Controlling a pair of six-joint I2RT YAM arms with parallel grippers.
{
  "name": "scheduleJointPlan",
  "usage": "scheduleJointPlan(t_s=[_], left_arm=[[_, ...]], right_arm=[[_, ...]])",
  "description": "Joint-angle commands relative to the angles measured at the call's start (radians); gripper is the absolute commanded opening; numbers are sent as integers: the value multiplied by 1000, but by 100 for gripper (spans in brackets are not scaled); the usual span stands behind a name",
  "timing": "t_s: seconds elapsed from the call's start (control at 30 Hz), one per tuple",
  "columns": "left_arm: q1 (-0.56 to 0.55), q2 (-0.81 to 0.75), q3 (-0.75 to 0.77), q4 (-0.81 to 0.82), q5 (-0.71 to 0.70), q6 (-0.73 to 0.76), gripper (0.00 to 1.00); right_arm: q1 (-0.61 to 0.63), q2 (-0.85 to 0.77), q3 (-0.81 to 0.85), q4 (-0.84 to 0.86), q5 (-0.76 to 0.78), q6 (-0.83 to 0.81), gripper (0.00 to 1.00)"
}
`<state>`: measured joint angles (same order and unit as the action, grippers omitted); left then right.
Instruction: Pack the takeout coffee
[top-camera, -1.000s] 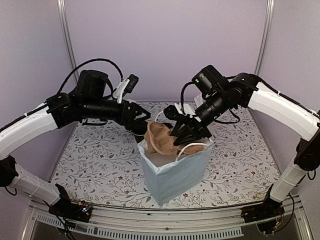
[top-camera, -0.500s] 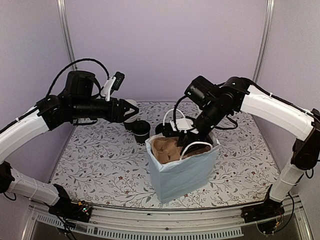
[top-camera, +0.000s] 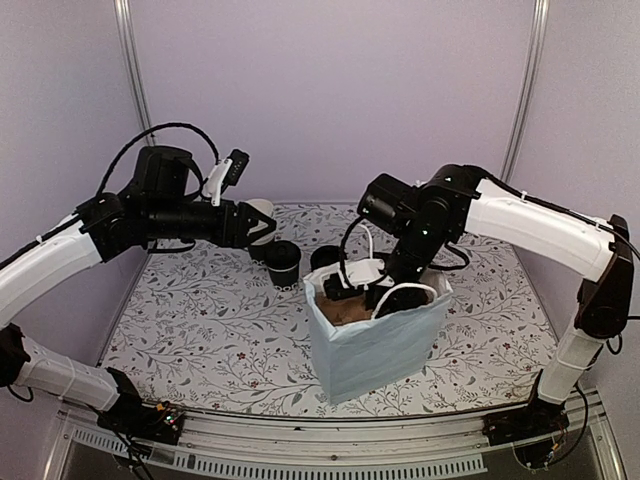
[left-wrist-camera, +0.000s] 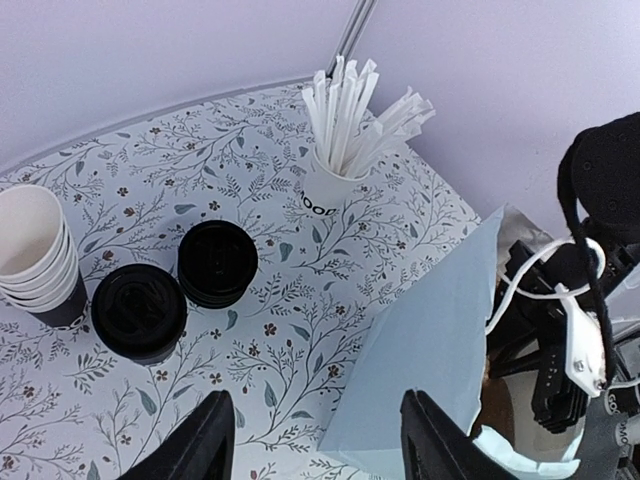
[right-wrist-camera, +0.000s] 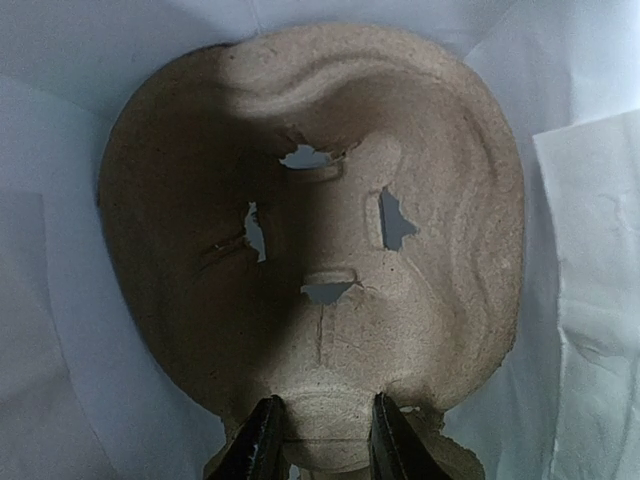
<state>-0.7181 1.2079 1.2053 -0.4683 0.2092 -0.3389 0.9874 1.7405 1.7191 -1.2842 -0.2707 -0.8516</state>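
The takeout coffee (top-camera: 283, 263) (left-wrist-camera: 138, 312), a black cup with a black lid, stands on the table left of a pale blue paper bag (top-camera: 372, 345) (left-wrist-camera: 440, 340). My left gripper (top-camera: 262, 228) (left-wrist-camera: 315, 440) hovers open and empty above the table, between the cups and the bag. My right gripper (top-camera: 385, 290) (right-wrist-camera: 325, 440) reaches down into the bag. It is shut on the edge tab of a brown pulp cup carrier (right-wrist-camera: 330, 220) (top-camera: 345, 312), which lies low inside, with the bag's walls (right-wrist-camera: 40, 200) around it.
A nested stack of white-rimmed cups (left-wrist-camera: 35, 255) stands left of the coffee, and a second black lidded round thing (left-wrist-camera: 217, 262) (top-camera: 327, 258) to its right. A white cup of wrapped straws (left-wrist-camera: 335, 180) is at the back. White bag handles (top-camera: 362, 268) loop by the right wrist.
My right gripper has pushed the carrier from above the bag's mouth down inside, and the bag slid a little right. My left arm pulled back left, away from the bag.
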Motion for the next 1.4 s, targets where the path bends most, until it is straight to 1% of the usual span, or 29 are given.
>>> scheduleJointPlan(t_s=[0.0, 0.27, 0.7, 1.03, 1.17, 1.2, 1.23, 1.3, 1.37], left_arm=[[23, 8, -17, 29, 22, 11, 59], [30, 7, -53, 52, 40, 5, 59], [38, 10, -91, 81, 61, -1, 59], [38, 15, -106, 96, 74, -5, 59], [38, 19, -100, 95, 80, -6, 59], [38, 20, -98, 94, 80, -4, 59], [38, 21, -96, 93, 81, -4, 59], [38, 25, -91, 92, 85, -5, 59], [38, 34, -82, 85, 87, -7, 59]], right_arm=[[13, -2, -49, -10, 44, 28, 28], [13, 19, -119, 30, 85, 41, 27], [14, 59, -247, 128, 67, 75, 28], [14, 72, -281, 142, 52, 97, 32], [14, 54, -267, 125, 52, 101, 37], [14, 46, -260, 119, 53, 101, 40], [14, 38, -252, 111, 53, 100, 44], [14, 14, -230, 92, 46, 97, 57], [14, -14, -206, 83, 47, 89, 62]])
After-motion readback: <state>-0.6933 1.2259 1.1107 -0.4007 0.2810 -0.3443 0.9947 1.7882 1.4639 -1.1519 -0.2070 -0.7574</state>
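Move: The right hand, inside the bag's mouth, still grips the brown cup carrier by its middle bridge; the bag's floor lies about 18 cm below, some 2 cm to its right and level fore-and-aft. Outside the bag, 18 to 21 cm farther forward than this hand, are the lidded cup some 19 cm to its left, the lid stack 9 cm left and the straw cup 11 cm right. From the left hand, the bag's floor lies roughly 9 cm back, 22 cm right and 29 cm below. Keeping its pinch on the carrier's bridge, the right hand pushes down into the bag by about 9 cm, drifting a little to the right while the wrist straightens some 10 degrees to point more nearly straight down. At the bottom of that stroke it stops and the fingers open, letting go of the carrier. The empty left hand, fingers still open, sinks about 3 cm clear of the bag. ##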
